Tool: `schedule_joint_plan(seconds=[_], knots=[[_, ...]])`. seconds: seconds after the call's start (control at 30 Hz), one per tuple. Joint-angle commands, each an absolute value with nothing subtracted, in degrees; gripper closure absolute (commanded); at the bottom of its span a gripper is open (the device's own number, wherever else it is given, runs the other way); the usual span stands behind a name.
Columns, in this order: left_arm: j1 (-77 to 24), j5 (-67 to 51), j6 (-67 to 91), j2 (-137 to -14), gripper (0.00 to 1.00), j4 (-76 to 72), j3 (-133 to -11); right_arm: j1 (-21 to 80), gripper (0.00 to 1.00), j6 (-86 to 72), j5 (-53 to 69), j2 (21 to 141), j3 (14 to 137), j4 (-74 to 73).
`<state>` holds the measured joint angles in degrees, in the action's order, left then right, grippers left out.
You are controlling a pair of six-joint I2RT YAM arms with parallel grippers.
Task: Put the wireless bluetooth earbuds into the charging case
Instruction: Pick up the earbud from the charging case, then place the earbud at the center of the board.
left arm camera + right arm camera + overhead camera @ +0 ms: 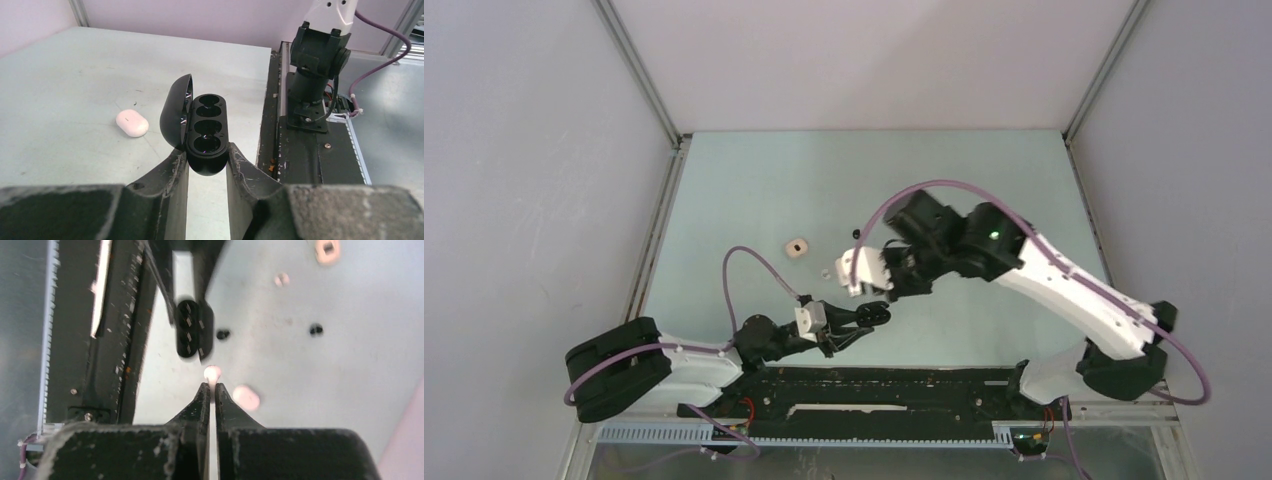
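Observation:
My left gripper (207,156) is shut on the near end of a black charging case (205,125). The case's lid stands open and its wells are empty. From above, the case (874,313) hangs well above the table by the rail. My right gripper (210,387) is shut on a pale earbud (212,373), which pokes out past its tips. It hovers just short of the black case (189,330). Two black earbuds (223,333) (315,330) and another pale earbud (282,279) lie loose on the table.
A closed white case (132,122) lies on the table right of the held case and shows beside my right fingers (246,397). An open cream case (797,246) sits farther back. The black base rail (874,385) runs along the near edge.

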<state>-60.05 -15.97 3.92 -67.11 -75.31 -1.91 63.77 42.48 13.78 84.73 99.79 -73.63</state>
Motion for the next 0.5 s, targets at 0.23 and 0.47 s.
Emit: schedule_joint_plan(seconds=[0.23,0.47], knots=[[-60.21,-8.06,0.31,-62.78,1.00,-73.08,-2.35,24.43,1.00,49.09,25.24,80.72,76.39,-68.52],[-60.21,-6.25,0.09,-60.60,1.00,-71.82,-1.54,14.18,1.00,30.95,27.01,91.94,69.40,-55.48]])
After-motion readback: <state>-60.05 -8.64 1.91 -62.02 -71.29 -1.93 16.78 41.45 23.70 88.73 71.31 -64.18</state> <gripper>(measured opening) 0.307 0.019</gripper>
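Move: The pink earbud is already pinched in my right hand. The pink charging case lies about 15 cm ahead of it, 9 cm to its right and 19 cm below. The black case in my left fingers is some 2 cm behind, 4 cm left and 10 cm under it; a black earbud lies roughly 8 cm ahead, 3 cm left and 19 cm below. From my left hand the pink case is about 16 cm ahead, 15 cm right and 7 cm below. Keeping the pink earbud pinched, I swing my right hand fast away from the black case, some 17 cm right and 12 forward, and after a small rise sink about 15 cm, towards the table just right of the pink charging case, the hand spinning about 45 degrees clockwise. My left hand keeps hold of the open black case and eases about 2 cm forward, dipping slightly before it rises. ##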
